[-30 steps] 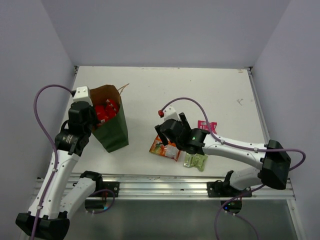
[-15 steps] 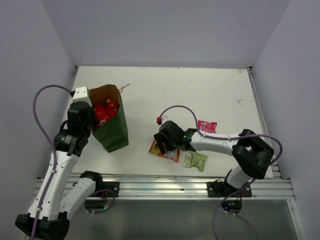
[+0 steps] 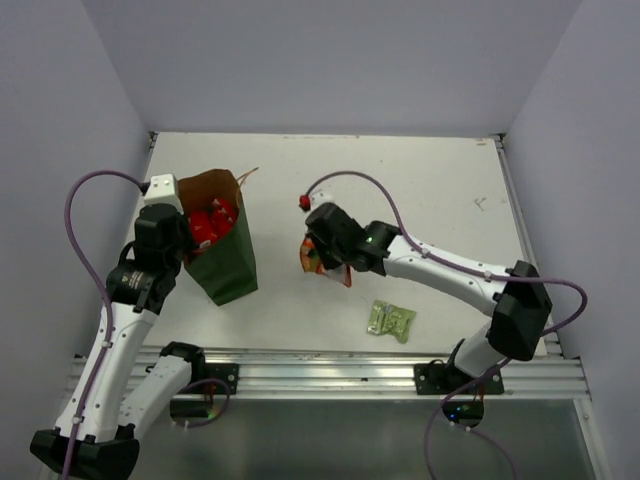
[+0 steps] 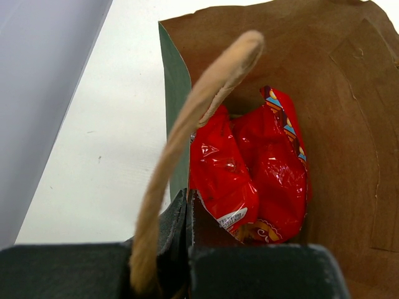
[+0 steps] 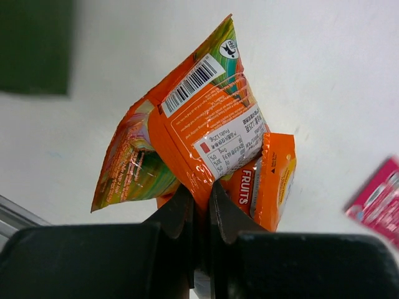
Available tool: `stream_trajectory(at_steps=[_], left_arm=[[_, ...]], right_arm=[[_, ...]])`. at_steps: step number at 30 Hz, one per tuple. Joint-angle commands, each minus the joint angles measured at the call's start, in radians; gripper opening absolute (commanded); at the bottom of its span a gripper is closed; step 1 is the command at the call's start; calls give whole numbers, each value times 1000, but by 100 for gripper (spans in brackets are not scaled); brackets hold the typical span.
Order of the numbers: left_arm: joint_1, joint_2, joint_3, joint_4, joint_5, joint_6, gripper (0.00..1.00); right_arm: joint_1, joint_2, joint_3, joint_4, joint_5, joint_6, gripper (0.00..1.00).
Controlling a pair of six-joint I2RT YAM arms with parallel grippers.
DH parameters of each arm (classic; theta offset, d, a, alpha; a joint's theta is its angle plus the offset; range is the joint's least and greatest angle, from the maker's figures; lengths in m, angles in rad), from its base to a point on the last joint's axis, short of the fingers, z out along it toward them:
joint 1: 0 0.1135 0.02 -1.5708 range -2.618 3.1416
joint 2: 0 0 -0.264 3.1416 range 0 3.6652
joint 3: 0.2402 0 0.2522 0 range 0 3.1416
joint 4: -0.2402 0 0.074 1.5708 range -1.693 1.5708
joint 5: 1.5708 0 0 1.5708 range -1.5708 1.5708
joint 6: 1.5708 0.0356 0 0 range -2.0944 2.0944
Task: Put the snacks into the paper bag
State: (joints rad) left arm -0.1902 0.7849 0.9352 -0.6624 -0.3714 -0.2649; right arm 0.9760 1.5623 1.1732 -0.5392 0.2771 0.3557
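The dark green paper bag [image 3: 228,268] stands upright at the left, its brown inside [image 4: 349,93] showing. Two red snacks [image 3: 210,222] [image 4: 249,168] lie inside it. My left gripper [image 3: 184,240] [image 4: 188,200] is shut on the bag's near rim, beside the loop handle [image 4: 187,131]. At mid-table my right gripper [image 3: 320,260] [image 5: 201,194] is shut on the orange-white packet [image 3: 326,268] [image 5: 199,124], which hangs off the table to the right of the bag. A small pale green packet [image 3: 391,320] lies near the front edge. A small pink packet [image 5: 377,202] shows only in the right wrist view.
Grey walls close in the white table [image 3: 420,180] on three sides. A metal rail [image 3: 320,365] runs along the near edge. The right arm's purple cable [image 3: 350,180] loops above the wrist. The bag's other handle [image 3: 246,176] sticks out at the back.
My right gripper has shut on the orange-white packet and lifted it up and back-left, away from the green packet. The left arm and the bag have stayed still.
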Motion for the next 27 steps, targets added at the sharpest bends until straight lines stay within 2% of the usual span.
stream_trajectory(at_steps=[1,2,5,7,9,11,12,14,15,20,26,27], left_arm=[[3,-16,40,-13,5,21,0],[3,-18,40,-13,5,21,0],[3,-22,40,-16,5,19,0],[3,-22,39,-13,8,18,0],[3,-21,39,-11,11,18,0],[3,-19,40,-11,11,16,0],[3,-19,40,-11,11,16,0],[3,-18,40,-13,9,16,0],[3,-19,42,-11,8,15,0],[3,-27,42,-23,2,15,0],[3,-32,37,-22,0,6,0],[3,-32,36,-20,0,6,0]], right_arm=[[1,-49,398,-97,161,-115,0],[1,-26,568,-113,165,-129,0],[1,75,843,-102,142,-162,0],[3,123,936,-36,102,-166,0],[3,224,1061,2,-2,-144,0],[1,312,1190,11,-82,-81,0],[1,394,1224,30,-181,-55,0],[6,461,1293,59,-257,29,0],[12,517,1307,88,-274,44,0],[38,605,1352,102,-323,88,0],[44,565,1212,73,-368,68,0],[44,567,1208,58,-378,62,9]])
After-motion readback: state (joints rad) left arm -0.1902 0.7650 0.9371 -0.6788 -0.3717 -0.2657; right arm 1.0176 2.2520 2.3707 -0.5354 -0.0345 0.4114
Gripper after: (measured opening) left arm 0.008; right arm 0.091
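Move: The right hand holds the orange snack low over the table. The paper bag's open mouth is about 26 cm to its left, 8 cm farther out and some 11 cm higher. The green snack lies about 14 cm right and 10 cm back; the pink one about 22 cm right and 6 cm farther out, both some 11 cm below. From the left hand, gripping the bag's rim, the mouth's middle is about 6 cm ahead, 6 cm right, at level height. The right hand carries the orange snack about 40 cm up, 25 left, then down into the bag's mouth. ##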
